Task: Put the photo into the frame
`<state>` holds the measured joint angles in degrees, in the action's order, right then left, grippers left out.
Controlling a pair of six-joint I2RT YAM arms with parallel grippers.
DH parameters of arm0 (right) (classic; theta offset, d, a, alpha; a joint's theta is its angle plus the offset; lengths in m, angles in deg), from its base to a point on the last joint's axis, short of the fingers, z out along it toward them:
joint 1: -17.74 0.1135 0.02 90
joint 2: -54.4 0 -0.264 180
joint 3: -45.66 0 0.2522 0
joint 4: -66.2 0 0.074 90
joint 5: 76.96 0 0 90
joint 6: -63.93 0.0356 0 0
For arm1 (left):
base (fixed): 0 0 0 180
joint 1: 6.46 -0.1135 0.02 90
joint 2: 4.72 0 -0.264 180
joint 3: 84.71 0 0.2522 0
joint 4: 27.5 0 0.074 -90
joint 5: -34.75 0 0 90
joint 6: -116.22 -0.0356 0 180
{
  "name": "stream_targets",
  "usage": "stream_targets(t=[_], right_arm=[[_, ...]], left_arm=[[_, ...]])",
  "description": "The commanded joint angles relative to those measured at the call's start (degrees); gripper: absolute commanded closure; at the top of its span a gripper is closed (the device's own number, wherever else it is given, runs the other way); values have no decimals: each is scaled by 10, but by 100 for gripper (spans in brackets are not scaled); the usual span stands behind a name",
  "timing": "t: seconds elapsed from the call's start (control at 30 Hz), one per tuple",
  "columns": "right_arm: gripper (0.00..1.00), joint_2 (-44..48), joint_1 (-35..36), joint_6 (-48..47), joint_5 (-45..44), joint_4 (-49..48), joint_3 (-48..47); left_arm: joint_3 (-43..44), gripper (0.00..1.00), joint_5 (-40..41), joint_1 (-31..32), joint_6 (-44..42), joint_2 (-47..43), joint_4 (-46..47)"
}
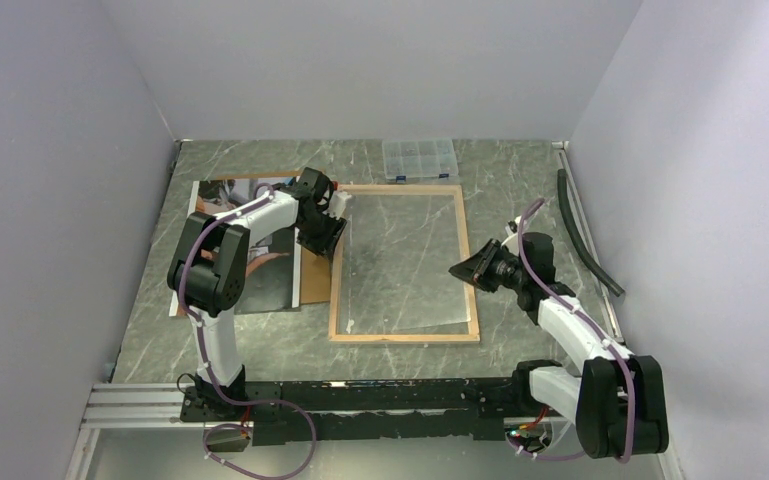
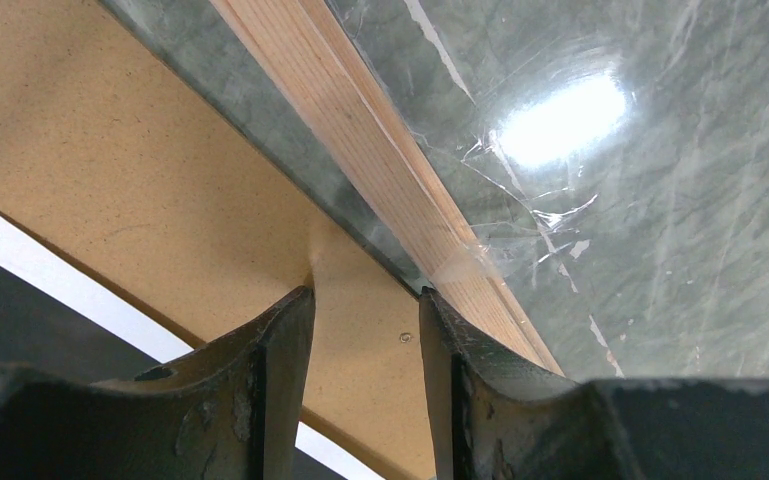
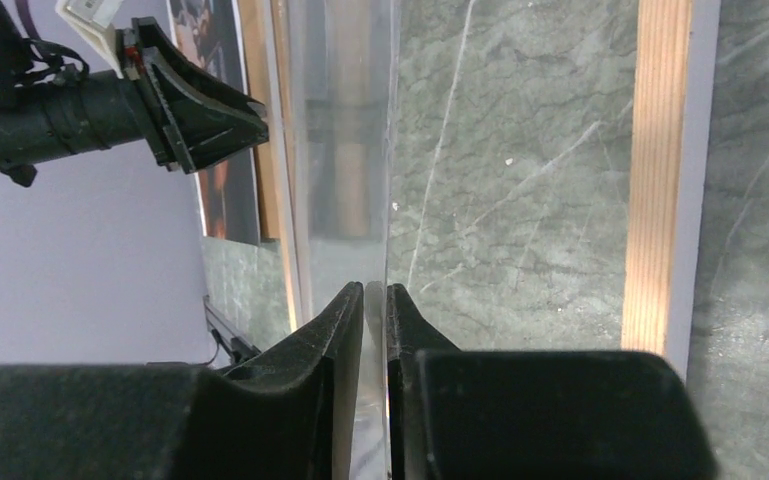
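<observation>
The frame (image 1: 404, 336) lies flat mid-table with its light-wood back up. Its clear pane (image 1: 400, 260) rests inside, the right edge lifted. My right gripper (image 1: 463, 270) is at that edge. In the right wrist view its jaws (image 3: 376, 300) stand a narrow slit apart with the pane's edge (image 3: 345, 130) between them. The photo (image 1: 260, 285) lies left of the frame, partly under my left arm. My left gripper (image 1: 322, 240) hovers open by the frame's left rail (image 2: 360, 130), over the brown backing board (image 2: 110, 150), with nothing between its fingers (image 2: 367, 300).
A small clear compartment box (image 1: 419, 158) stands behind the frame. A black hose (image 1: 585, 235) lies along the right wall. The arms' mounting rail (image 1: 360, 400) runs across the near edge. Walls close in on the left, back and right.
</observation>
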<state>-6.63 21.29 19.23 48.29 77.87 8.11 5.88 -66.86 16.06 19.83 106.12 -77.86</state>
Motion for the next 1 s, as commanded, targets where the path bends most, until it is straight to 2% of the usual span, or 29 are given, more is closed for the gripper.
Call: stream_targets(t=[0.0, 0.17, 0.37, 0.47, 0.57, 0.97], right_arm=[[80, -12, 9, -28, -5, 5, -15], [73, -28, 14, -42, -20, 18, -27], [57, -40, 27, -77, -71, 99, -61], [48, -43, 34, -91, -95, 126, -77], [33, -53, 48, -103, -120, 150, -96], [30, -83, 104, -138, -239, 242, -154]], left_arm=[[11, 51, -22, 12, 2, 9, -5], [9, 52, -21, 12, 3, 8, -3], [7, 52, -22, 12, 2, 7, -2], [5, 52, -20, 12, 1, 7, -2], [3, 52, -21, 12, 2, 6, -1], [0, 53, -19, 12, 0, 7, 2]])
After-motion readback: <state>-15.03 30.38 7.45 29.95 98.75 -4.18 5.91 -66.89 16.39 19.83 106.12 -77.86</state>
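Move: Between the right fingers, their pinch already loosening, is the clear sheet's right edge; the sheet's middle lies about 9 cm left, 1 ahead and 4 below. The wooden frame's middle is some 9 cm left, 1 ahead and 9 below, and the photo about 44 cm left and 6 ahead. The plastic box stands roughly 26 cm ahead and 6 left. From the left hand the frame's middle is about 16 cm right and 2 back. Opening wide, the right fingers give up their pinch on the clear sheet's right edge while the hand sinks about 3.5 cm towards the frame, just inside its right rail. The descent pauses midway, then resumes; the hand rolls some 20 degrees, its left side going down. The left hand stays still beside the frame's left rail. ##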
